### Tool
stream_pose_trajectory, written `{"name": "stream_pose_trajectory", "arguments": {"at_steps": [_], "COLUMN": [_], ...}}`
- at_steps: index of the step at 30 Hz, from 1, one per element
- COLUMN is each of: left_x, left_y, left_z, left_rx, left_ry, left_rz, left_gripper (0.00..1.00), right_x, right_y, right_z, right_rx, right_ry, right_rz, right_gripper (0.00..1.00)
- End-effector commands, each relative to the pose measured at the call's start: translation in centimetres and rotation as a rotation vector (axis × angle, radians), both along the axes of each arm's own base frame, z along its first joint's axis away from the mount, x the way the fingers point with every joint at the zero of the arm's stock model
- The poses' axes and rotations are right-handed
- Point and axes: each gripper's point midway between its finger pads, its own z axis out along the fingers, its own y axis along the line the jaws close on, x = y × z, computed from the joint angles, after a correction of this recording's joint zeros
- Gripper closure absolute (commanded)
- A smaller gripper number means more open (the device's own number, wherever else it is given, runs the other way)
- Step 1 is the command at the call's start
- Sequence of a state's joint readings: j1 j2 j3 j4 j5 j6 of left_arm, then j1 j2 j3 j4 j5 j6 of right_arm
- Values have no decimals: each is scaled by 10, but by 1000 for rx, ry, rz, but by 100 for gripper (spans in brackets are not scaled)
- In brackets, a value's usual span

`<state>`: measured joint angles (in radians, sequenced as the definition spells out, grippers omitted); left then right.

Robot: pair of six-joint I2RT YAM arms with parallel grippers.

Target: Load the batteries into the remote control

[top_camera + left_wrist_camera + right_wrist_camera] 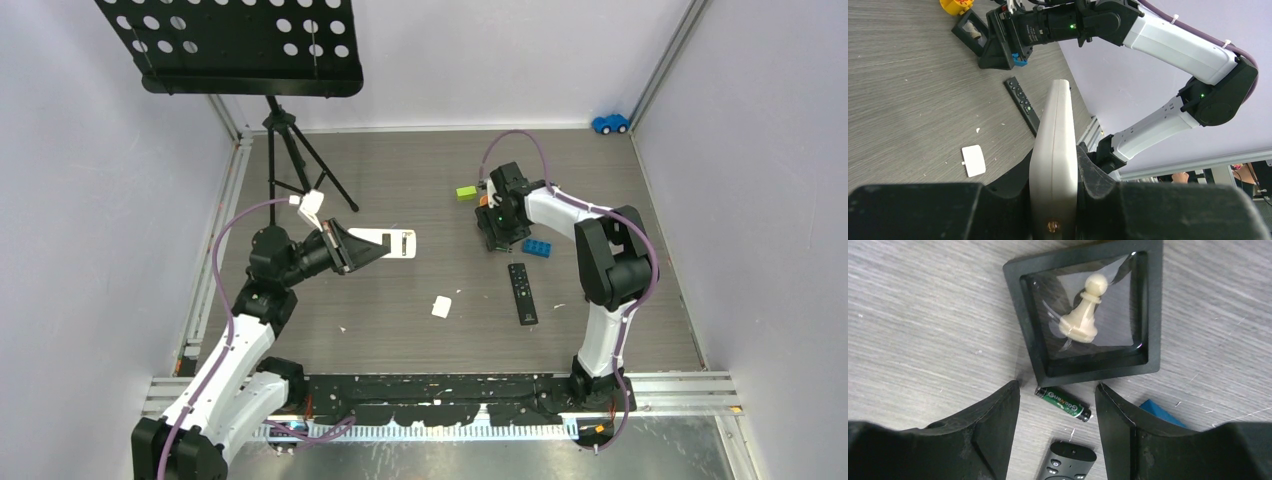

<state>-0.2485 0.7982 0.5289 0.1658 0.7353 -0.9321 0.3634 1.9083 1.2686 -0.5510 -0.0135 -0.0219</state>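
Observation:
My left gripper point(352, 250) is shut on a white remote control point(388, 243), held off the table; the left wrist view shows it edge-on point(1054, 145) between the jaws. A small white battery cover point(441, 307) lies on the table. One battery point(1064, 403), dark with a green label, lies flat against a black frame box point(1083, 371). My right gripper point(1058, 387) hangs low over it, open, a finger on each side and touching nothing. A black remote point(521, 292) lies close by, its tip point(1070, 460) showing between the fingers.
The black frame box holds a cream chess pawn point(1084, 310). A blue brick point(536, 247) and a green brick point(466, 192) lie near my right gripper. A music stand point(240, 45) on a tripod stands at the back left, a blue toy car point(610, 123) at the back right.

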Motion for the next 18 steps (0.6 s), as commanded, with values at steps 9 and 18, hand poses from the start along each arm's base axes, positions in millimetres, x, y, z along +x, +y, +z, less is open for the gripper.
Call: {"name": "stream_pose_trajectory", "arguments": {"at_steps": [9, 18], "left_x": [-9, -10], "left_y": [-1, -2], "left_z": [25, 23], "left_rx": [-22, -20], "left_ry": [-88, -82], "left_rz": [-29, -36], "left_gripper": [100, 100], "right_x": [-54, -50], "right_y": [4, -5], "right_z": [-5, -19], "right_rx": [38, -53], "right_ry": [221, 234], "right_rz": [31, -7], "right_gripper": [42, 71]}}
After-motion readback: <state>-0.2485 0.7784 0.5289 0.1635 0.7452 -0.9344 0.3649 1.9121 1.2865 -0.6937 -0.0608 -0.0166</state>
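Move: The green battery lies on the table about 2 cm back and 1 cm right of the right hand, barely 1 cm below it. The black tray is some 5 cm straight ahead of that hand, the blue brick roughly 8 cm right and 1 cm back, and the black remote about 13 cm back and 5 cm right. From the left hand, the battery is around 32 cm right, 10 cm ahead and 24 cm down. The battery by the tray's near edge is brought between the right fingertips: the right hand draws back some 3 cm, skimming the table at nearly the same height, while its fingertips tip back under it by about 10 degrees. In the later part the open fingers close by nearly half around the battery, without a grip yet; the right-hand finger seems to push its end round. ##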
